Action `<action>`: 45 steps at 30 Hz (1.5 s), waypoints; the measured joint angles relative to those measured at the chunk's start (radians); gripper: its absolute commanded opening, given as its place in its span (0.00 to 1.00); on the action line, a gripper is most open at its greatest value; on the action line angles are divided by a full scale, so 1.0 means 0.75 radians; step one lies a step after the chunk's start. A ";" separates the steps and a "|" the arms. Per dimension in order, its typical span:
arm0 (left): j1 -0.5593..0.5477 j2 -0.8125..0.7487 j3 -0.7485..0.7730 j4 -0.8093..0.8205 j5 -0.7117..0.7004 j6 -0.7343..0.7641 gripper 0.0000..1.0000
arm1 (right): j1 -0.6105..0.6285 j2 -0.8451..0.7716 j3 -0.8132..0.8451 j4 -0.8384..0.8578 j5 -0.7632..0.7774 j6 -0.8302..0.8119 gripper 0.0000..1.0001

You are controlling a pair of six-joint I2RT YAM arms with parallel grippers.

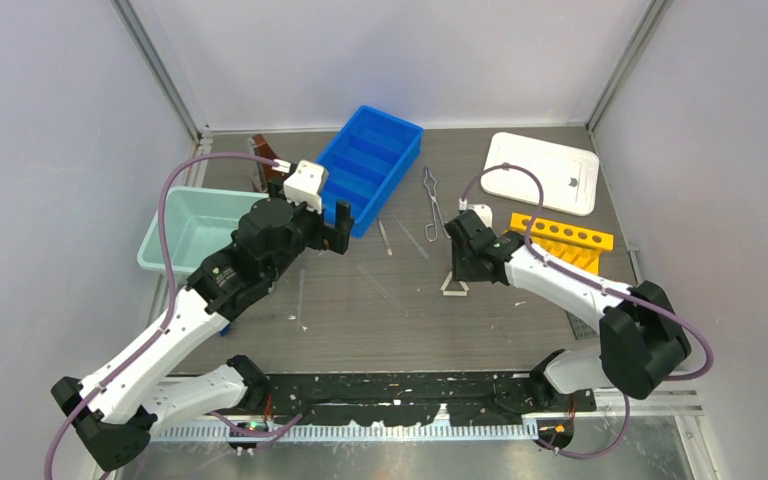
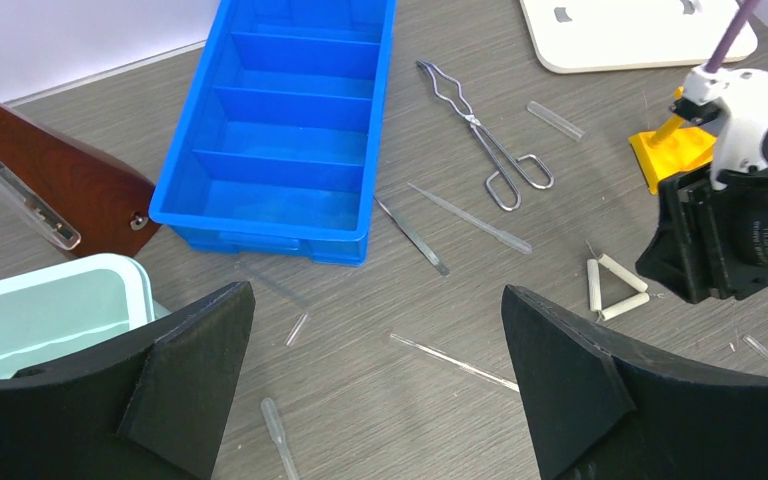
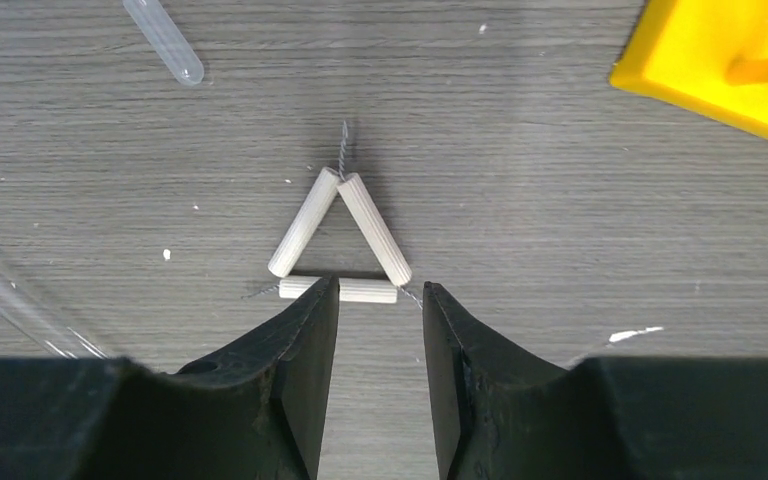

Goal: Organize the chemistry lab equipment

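The small white triangle (image 3: 372, 228) lies flat on the table, and my right gripper (image 3: 380, 292) hangs over its near side. The jaws stand partly apart, the left fingertip covers part of the near rod, and nothing is clamped between them. From above, the triangle (image 1: 454, 288) shows just below that gripper (image 1: 457, 274). My left gripper (image 2: 375, 330) is wide open above a thin glass rod (image 2: 455, 362) and holds nothing. The silver tongs (image 2: 485, 140) lie right of the blue tray. The yellow rack (image 1: 560, 238) and the white lid (image 1: 545, 172) sit at the right.
A blue divided tray (image 1: 370, 165) stands at the back centre and a pale teal bin (image 1: 195, 230) at the left. A brown wooden stand (image 2: 50, 170) sits behind the bin. A plastic pipette (image 2: 278, 435), a clear tube (image 3: 165, 40) and other thin rods are scattered about.
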 measured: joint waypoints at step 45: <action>-0.018 0.265 0.079 -0.197 0.312 -0.307 0.92 | -0.151 -0.236 -0.421 0.479 -0.262 -0.064 0.19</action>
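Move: The clay triangle lies almost under the right hand: about 1 cm ahead, 2 cm left and 6 cm below. From that hand, on the table, the tongs are some 16 cm ahead and 5 cm left, the yellow rack 8 cm ahead and 16 cm right, and the glass rod 1 cm ahead and 15 cm left. From the left hand the triangle is level ahead, roughly 17 cm right and 30 cm below. Right hand sinks 6 cm, pinches the clay triangle's right tube, lifts 3 cm; left hand dips 7 cm, rightward. ##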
